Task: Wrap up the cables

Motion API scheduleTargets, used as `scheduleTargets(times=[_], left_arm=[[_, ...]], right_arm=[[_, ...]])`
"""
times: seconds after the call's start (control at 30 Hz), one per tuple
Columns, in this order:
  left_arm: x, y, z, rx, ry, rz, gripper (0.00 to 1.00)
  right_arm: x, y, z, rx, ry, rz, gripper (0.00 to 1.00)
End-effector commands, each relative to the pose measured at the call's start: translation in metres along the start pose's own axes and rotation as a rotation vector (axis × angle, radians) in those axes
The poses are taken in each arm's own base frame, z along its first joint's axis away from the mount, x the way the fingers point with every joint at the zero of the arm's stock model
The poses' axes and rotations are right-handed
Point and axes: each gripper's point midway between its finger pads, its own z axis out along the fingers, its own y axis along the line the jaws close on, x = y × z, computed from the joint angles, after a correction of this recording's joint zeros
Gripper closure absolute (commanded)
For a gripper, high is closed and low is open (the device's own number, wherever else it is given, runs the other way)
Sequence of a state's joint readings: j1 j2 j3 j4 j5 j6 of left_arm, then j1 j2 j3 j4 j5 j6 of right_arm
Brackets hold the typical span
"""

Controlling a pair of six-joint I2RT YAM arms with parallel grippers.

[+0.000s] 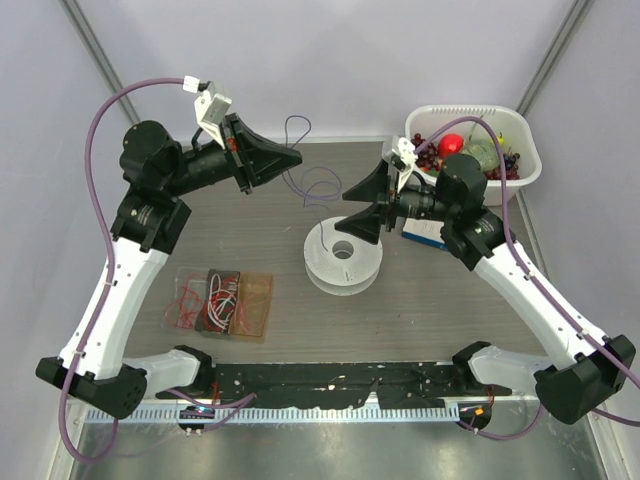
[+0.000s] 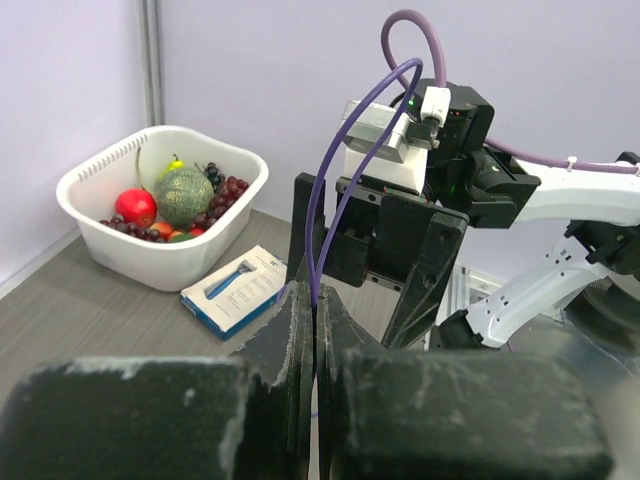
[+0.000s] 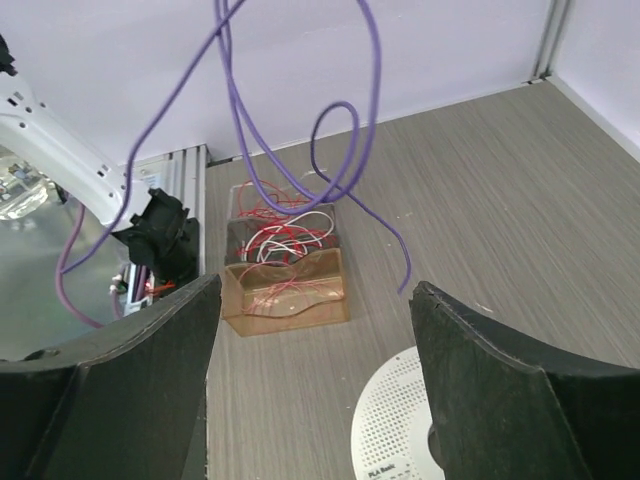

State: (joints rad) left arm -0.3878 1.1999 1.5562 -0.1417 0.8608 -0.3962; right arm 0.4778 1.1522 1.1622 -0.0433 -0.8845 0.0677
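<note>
A thin purple cable [image 1: 287, 128] loops in the air above the table and runs down toward a round white perforated spool [image 1: 343, 262] at the table's middle. My left gripper [image 1: 297, 157] is raised at the back left of the spool. In the left wrist view it [image 2: 314, 300] is shut on the cable [image 2: 325, 190], which rises from between its pads. My right gripper [image 1: 352, 207] hovers just right of the spool's top, facing the left gripper, open with nothing between its fingers. From the right wrist, the cable [image 3: 338, 104] hangs ahead of the open gripper [image 3: 315, 300], with the spool [image 3: 400, 425] below.
A white basket [image 1: 530, 170] with fruit stands at the back right, with a blue razor box [image 1: 425, 236] in front of it. A clear box of red and white wires [image 1: 225, 300] lies at the front left. An aluminium rail [image 1: 330, 408] runs along the near edge.
</note>
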Motion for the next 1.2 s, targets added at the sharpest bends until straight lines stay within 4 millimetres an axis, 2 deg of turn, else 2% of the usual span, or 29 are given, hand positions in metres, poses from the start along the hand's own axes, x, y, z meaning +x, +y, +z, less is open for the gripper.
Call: scheduleTargets(times=[0.0, 0.33, 0.47, 0.6, 0.77, 0.83, 0.87, 0.9, 0.93, 0.97, 1.0, 1.03, 1.07, 1.1, 1.13, 1.17], left_arm=[[-0.013, -0.004, -0.001, -0.011, -0.060, 0.017, 1.00], [0.004, 0.011, -0.001, -0.057, -0.036, 0.030, 1.00], [0.006, 0.013, 0.000, -0.060, -0.033, 0.028, 1.00], [0.007, 0.014, 0.000, -0.060, -0.033, 0.028, 1.00], [0.008, 0.017, 0.000, -0.078, -0.042, 0.036, 1.00], [0.008, 0.018, 0.000, -0.085, -0.045, 0.030, 1.00], [0.009, 0.020, 0.000, -0.094, -0.046, 0.021, 1.00], [0.010, 0.023, 0.000, -0.109, -0.049, 0.012, 1.00], [0.012, 0.027, -0.001, -0.128, -0.048, 0.003, 1.00], [0.015, 0.032, -0.001, -0.159, -0.046, -0.015, 0.94], [0.019, 0.041, -0.003, -0.206, -0.040, -0.036, 0.82], [0.024, 0.052, -0.006, -0.264, -0.035, -0.060, 0.68], [0.028, 0.063, -0.010, -0.312, -0.030, -0.083, 0.49], [0.032, 0.072, -0.014, -0.345, -0.023, -0.113, 0.31], [0.036, 0.082, -0.020, -0.377, -0.025, -0.153, 0.20], [0.038, 0.091, -0.025, -0.395, -0.029, -0.194, 0.09]], right_arm=[[-0.029, 0.020, 0.002, -0.054, -0.061, -0.021, 0.19], [-0.035, 0.061, 0.006, -0.162, -0.014, 0.093, 0.16], [-0.031, 0.056, 0.019, -0.134, 0.000, 0.155, 0.16], [-0.021, 0.045, 0.030, -0.096, 0.022, 0.210, 0.26], [-0.019, 0.048, 0.044, -0.103, 0.033, 0.261, 0.28], [-0.021, 0.047, 0.049, -0.100, 0.032, 0.268, 0.32], [-0.021, 0.047, 0.050, -0.096, 0.033, 0.282, 0.39], [-0.027, 0.047, 0.051, -0.100, 0.024, 0.276, 0.50], [-0.029, 0.048, 0.051, -0.110, 0.022, 0.272, 0.70], [-0.039, 0.050, 0.049, -0.114, 0.005, 0.253, 0.78], [-0.045, 0.051, 0.048, -0.109, -0.007, 0.241, 0.93], [-0.055, 0.053, 0.045, -0.107, -0.024, 0.220, 0.99], [-0.061, 0.054, 0.043, -0.097, -0.034, 0.195, 0.99], [-0.075, 0.056, 0.038, -0.092, -0.060, 0.162, 0.99], [-0.082, 0.054, 0.035, -0.075, -0.073, 0.143, 0.99], [-0.099, 0.054, 0.029, -0.063, -0.107, 0.115, 0.99]])
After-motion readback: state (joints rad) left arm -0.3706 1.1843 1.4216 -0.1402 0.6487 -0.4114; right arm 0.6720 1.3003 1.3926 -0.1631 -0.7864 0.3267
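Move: The purple cable hangs in loops from the left fingertips; the strand for the open right hand lies roughly 7 cm to its left, 4 cm back and 2 cm above. The white spool is on the table about 30 cm below the right hand, 5 cm ahead and 4 cm left, and the book some 11 cm ahead and 19 cm right. From the left hand, the right gripper is about 9 cm right, 2 cm back and 9 cm below, while the cable box lies 18 cm left, 7 cm back and far down. The right hand, fingers spread, drifts back and left towards the hanging cable, dips with its fingers tipping downward about 20 degrees, and shuts on a strand after some 6 cm of leftward travel, then starts to lift. The left hand keeps its pinch while easing forward and down beside it, about 5 cm each way in all, and only once the right fingers are closing opens wide to let the cable go, turning slightly counter-clockwise. ##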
